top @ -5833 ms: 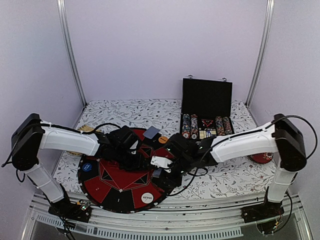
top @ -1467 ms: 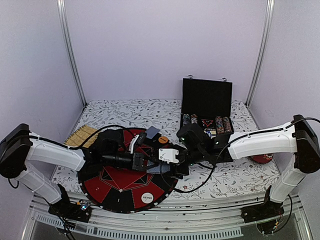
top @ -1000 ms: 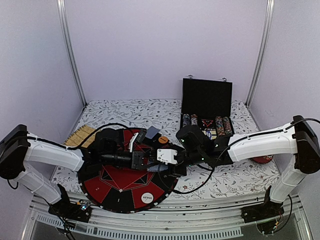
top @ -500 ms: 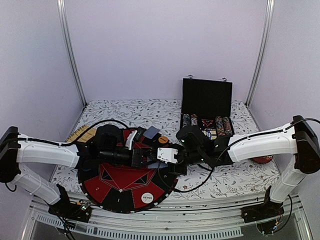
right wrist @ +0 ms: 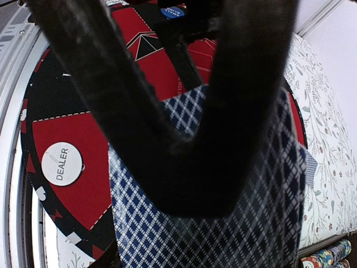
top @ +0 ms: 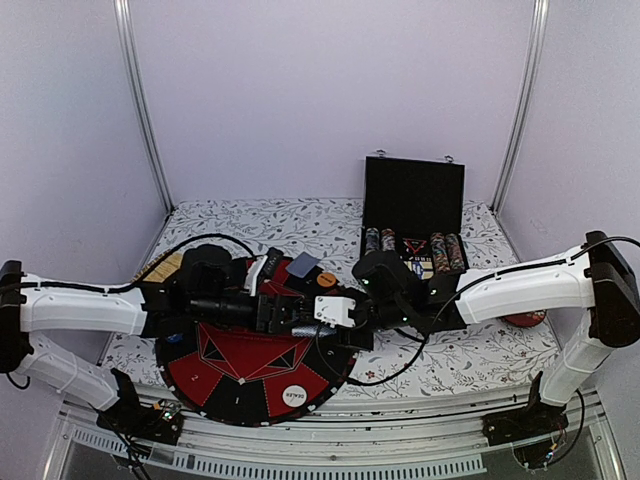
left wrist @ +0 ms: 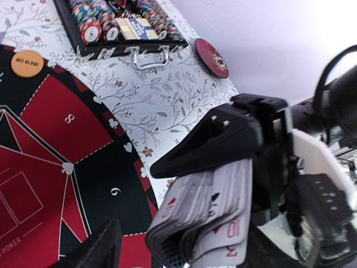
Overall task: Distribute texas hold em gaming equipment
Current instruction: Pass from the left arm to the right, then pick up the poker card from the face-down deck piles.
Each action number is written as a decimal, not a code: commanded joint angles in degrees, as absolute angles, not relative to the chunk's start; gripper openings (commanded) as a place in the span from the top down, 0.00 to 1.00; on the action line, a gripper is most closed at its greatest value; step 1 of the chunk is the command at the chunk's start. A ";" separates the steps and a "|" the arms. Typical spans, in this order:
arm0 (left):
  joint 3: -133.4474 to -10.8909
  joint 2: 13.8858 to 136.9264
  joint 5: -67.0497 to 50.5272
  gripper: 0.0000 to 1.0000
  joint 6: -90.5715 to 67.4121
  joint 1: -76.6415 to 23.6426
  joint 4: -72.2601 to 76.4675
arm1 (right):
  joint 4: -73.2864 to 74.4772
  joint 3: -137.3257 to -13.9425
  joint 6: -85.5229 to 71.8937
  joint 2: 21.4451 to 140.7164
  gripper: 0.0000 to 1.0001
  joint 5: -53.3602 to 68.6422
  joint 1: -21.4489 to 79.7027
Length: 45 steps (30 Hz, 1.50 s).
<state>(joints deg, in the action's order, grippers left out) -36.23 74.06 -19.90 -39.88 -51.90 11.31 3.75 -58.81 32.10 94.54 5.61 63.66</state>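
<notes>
A thick deck of playing cards point(left wrist: 206, 218) hangs over the round red-and-black poker mat point(top: 250, 372), with my right gripper point(top: 323, 324) shut on it. In the right wrist view a black finger point(right wrist: 189, 162) lies across the deck's blue diamond-patterned back point(right wrist: 223, 229). My left gripper point(left wrist: 178, 258) stands open at the deck's loose end, its fingers point(left wrist: 97, 250) apart on either side. The white DEALER disc point(top: 294, 396) lies at the mat's near edge. An orange disc point(left wrist: 27, 62) sits at the mat's far edge, and a blue disc point(right wrist: 172, 11) on its left. One face-down card point(top: 302, 265) lies behind the mat.
An open black chip case point(top: 412, 250) with rows of chips stands at the back right. A red round disc point(top: 522, 316) lies under the right arm. A bamboo mat point(top: 160, 268) peeks out at the left. Floral cloth covers the table point(top: 450, 360).
My left gripper has opened and its arm has drawn back to the left. The right gripper has kept the deck in place over the mat.
</notes>
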 commanded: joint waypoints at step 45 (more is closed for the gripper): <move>-27.34 45.78 -14.16 1.00 -54.18 -47.06 -11.87 | 3.94 -57.13 29.85 92.87 0.54 8.29 56.89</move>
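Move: The card deck, held in the right fingers, has its middle about 3 cm to the right of the left hand and 1 cm below; the left's open fingers already straddle its near end. On the mat some 14 cm below, the big blind button lies 13 cm ahead and 4 cm right, the laid card 17 cm ahead and 1 cm left. From the right hand the deck's middle is roughly 3 cm left, level. Left fingers pinch a card, drawing it some 5 cm up-left; right hand takes the deck 3 cm forward-right. ##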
